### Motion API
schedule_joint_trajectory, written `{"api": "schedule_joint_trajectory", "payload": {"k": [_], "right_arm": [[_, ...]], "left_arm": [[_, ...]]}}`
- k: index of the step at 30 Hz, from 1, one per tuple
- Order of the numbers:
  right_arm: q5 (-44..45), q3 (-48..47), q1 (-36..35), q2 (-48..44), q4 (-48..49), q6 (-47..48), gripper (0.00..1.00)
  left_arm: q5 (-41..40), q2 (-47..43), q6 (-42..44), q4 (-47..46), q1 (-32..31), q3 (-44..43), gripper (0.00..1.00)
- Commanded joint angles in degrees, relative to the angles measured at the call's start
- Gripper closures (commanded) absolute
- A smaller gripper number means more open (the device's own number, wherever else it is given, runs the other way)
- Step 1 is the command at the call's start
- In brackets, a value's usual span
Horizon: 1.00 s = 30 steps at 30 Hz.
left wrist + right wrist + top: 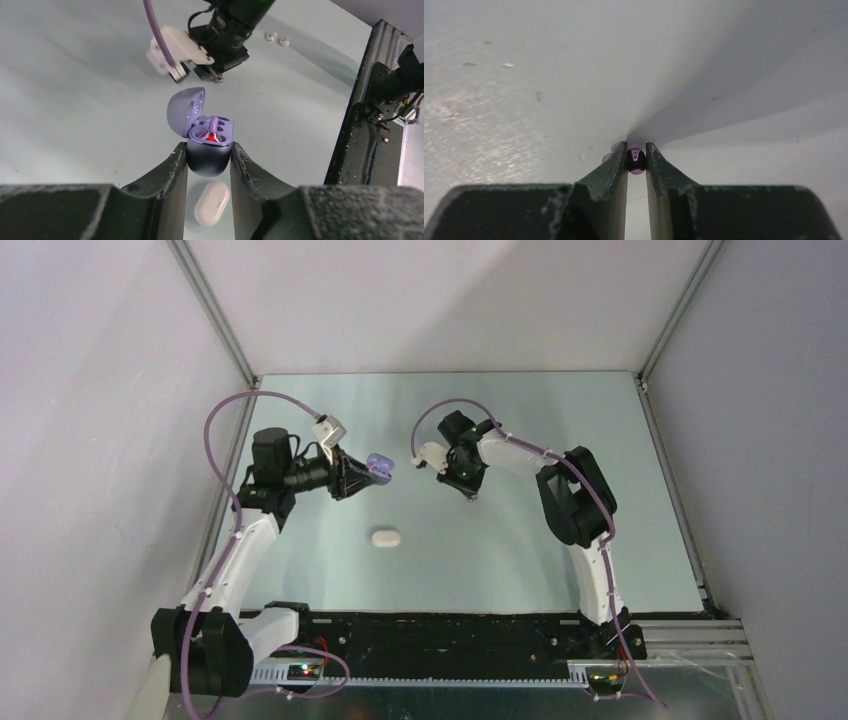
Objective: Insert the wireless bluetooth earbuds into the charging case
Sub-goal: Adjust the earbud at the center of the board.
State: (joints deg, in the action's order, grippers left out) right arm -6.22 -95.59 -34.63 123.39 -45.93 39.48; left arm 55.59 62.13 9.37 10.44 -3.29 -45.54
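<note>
My left gripper (209,155) is shut on the purple charging case (210,150), held above the table with its lid (186,107) swung open and a red light showing inside. In the top view the case (380,465) sits at the left gripper (372,470). My right gripper (637,154) points down at the table with its fingertips closed around a translucent purple earbud (636,161). Part of the same earbud (606,157) peeks out beside the left finger. The right gripper (218,77) hangs just beyond the open case. Two white earbuds (278,39) lie further back.
A closed white case (385,538) lies on the table (500,560) in front of both grippers, and shows under the left jaws (212,202). A black frame rail (360,115) runs along the table's edge. Enclosure walls stand on three sides.
</note>
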Motion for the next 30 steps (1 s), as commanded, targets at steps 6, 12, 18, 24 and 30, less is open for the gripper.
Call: {"api": "schedule_joint_trajectory", "payload": {"k": [6, 12, 18, 24, 30], "right_arm": [[10.2, 3.4, -4.9, -6.6, -7.3, 16.2, 0.81], [20.2, 8.2, -4.6, -5.7, -17.5, 21.5, 0.82], [21.0, 9.4, -4.9, -5.2, -15.1, 20.0, 0.70], [-1.1, -4.9, -0.5, -4.4, -20.2, 4.1, 0.40], [-13.9, -7.6, 9.5, -9.3, -18.9, -13.0, 0.39]], "left_arm": [[0.1, -1.5, -0.9, -2.0, 0.5, -0.2, 1.00], [-0.1, -1.9, -1.1, -2.5, 0.5, -0.1, 1.00], [-0.2, -2.0, -1.4, -2.3, 0.5, 0.1, 1.00], [-0.2, -1.7, 0.0, -0.1, 0.5, -1.7, 1.00], [-0.1, -1.3, -0.2, 0.4, 0.5, -2.1, 1.00]]}}
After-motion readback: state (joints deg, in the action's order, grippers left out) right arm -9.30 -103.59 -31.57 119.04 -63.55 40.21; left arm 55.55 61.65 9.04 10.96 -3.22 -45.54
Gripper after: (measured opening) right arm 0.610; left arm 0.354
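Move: The purple earbud sits between the right fingertips, barely above the board; the bare spot it is taken to lies about 9 cm to the right and 5 cm back. The two white earbuds stand farther that way, some 17 cm right and 5 cm back of the hand, and the white case about 17 cm left and 10 cm back. From the left hand, still holding the open purple case, the earbud is roughly 9 cm ahead, 19 cm right and 19 cm below. The purple earbud, still pinched, is carried low by the right hand, rising a little, then down, some 9 cm right and 6 cm back towards the white earbuds, the fingertips swinging about 30 degrees to point rightward as the hand also turns counter-clockwise. The fingers open wide and let go, then the hand lifts away up, left and forward, the tilt undone. The left hand keeps hold of the case. ##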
